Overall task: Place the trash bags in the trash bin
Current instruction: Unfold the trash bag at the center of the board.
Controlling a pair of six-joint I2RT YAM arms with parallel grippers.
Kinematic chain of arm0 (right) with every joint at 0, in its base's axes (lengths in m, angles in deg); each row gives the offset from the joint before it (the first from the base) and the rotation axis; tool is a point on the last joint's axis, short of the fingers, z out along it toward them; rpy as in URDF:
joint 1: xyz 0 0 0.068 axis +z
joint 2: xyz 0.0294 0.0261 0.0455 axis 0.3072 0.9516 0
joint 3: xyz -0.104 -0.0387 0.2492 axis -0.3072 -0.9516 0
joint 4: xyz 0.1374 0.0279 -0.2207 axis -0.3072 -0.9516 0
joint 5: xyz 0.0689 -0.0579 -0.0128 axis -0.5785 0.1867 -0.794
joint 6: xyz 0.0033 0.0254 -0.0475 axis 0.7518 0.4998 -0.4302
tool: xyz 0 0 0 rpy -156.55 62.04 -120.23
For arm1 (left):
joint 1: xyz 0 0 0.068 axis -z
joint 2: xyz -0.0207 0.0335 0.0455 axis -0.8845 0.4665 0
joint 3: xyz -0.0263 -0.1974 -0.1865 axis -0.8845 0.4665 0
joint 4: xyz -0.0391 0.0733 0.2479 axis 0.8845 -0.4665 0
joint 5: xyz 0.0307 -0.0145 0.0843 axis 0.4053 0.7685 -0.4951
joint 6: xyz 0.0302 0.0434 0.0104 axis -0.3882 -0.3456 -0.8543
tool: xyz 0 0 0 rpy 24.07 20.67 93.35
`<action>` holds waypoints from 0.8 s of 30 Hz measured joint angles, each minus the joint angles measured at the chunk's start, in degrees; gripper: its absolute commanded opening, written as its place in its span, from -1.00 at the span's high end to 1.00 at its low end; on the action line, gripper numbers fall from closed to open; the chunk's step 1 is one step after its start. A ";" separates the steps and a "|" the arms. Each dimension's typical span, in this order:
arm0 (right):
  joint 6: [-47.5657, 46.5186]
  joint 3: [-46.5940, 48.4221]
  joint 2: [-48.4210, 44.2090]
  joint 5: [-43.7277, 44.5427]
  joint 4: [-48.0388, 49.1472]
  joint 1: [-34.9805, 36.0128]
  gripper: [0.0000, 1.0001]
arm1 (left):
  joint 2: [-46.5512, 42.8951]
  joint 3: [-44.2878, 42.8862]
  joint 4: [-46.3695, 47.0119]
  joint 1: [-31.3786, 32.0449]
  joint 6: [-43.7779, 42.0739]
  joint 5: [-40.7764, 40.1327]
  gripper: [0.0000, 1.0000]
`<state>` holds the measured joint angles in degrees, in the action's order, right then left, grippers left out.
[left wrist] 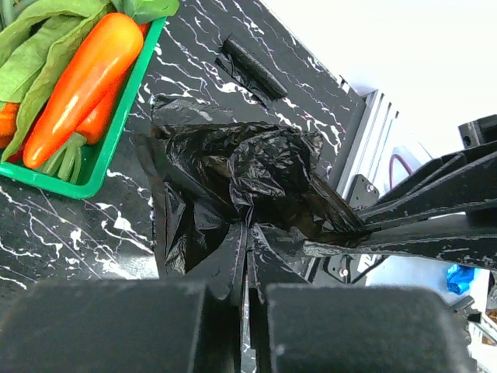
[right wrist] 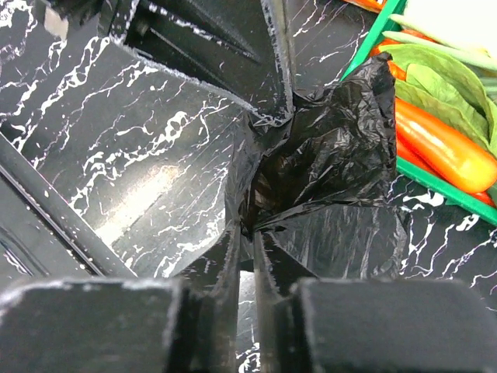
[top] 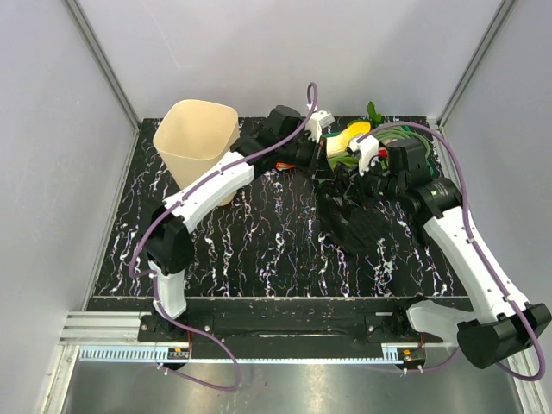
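A crumpled black trash bag [top: 355,220] lies right of centre on the marbled table, its top drawn up between both grippers. My left gripper [left wrist: 248,233] is shut on a fold of the bag [left wrist: 248,167]. My right gripper [right wrist: 250,233] pinches the bag [right wrist: 334,155] at its tips, with only a thin slit between the fingers. From above, the left gripper [top: 332,166] and the right gripper [top: 366,177] stand close together over the bag. A small black folded bundle [left wrist: 252,66] lies on the table beyond. The cream trash bin [top: 200,142] stands upright at the back left, apart from both grippers.
A green tray [top: 412,136] of carrots and leafy vegetables sits at the back right, close behind the bag; its rim [left wrist: 116,148] [right wrist: 443,190] shows in both wrist views. Grey walls enclose the table on three sides.
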<state>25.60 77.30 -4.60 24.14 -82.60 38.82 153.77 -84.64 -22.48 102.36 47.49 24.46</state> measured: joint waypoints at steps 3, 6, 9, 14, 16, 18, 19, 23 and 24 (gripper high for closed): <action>0.17 -0.20 -0.17 -0.31 -0.09 0.00 0.21 | 0.00 -0.92 -0.55 -0.02 -2.05 0.76 1.00; -0.24 -0.09 -0.55 -0.15 -0.55 0.00 -0.03 | 0.00 -1.81 -2.67 -0.02 -6.14 1.60 1.00; -0.81 0.98 -1.22 0.33 -1.77 -0.02 -0.09 | 0.00 -1.95 -5.14 -0.02 -11.76 2.32 1.00; -1.75 5.70 -1.55 0.33 -2.99 -0.02 -0.13 | -0.63 -0.79 -9.20 -0.02 -24.11 4.33 1.00; -1.95 6.97 -1.51 0.15 -2.99 -0.02 -0.14 | -1.90 1.05 -10.34 -0.02 -28.52 5.03 1.00; -2.08 7.58 -1.09 -0.15 -3.04 -0.02 -0.15 | -3.61 2.86 -11.41 0.00 -32.68 5.62 1.00; -2.16 7.76 -0.63 -0.35 -3.08 -0.02 -0.15 | -4.55 3.58 -11.93 0.00 -34.69 5.95 1.00; -2.60 7.74 2.29 -1.79 -3.23 -0.02 -0.18 | -8.52 6.23 -12.76 0.09 -41.09 7.21 1.00; -2.64 7.67 3.13 -2.45 -3.21 -0.02 -0.18 | -9.77 7.04 -12.90 0.17 -42.71 7.50 1.00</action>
<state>22.95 84.98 -1.47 21.69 -85.81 38.80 144.00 -77.60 -35.38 102.53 4.79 31.96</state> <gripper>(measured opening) 0.581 0.016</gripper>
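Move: The left fingers already pinch the top of the black trash bag, whose middle sags some 5 cm back, 8 cm right and 10 cm below that hand. The right hand also holds the bag, with its middle about 10 cm below it, level fore-and-aft and 1 cm right. From the right hand, the vegetable basket lies roughly 20 cm ahead and 10 cm right; the black roll is about 20 cm right and 2 cm back, both some 16 cm lower. Back and leftward by about 5 cm each way, the left hand draws its pinched part of the bag away from the basket, dipping and recovering on the way, while it rolls and swings some 25 degrees clockwise so its fingers point more back. The right fingers open past half and let go; that hand lifts about 5 cm clear, then sinks some 2 cm. ##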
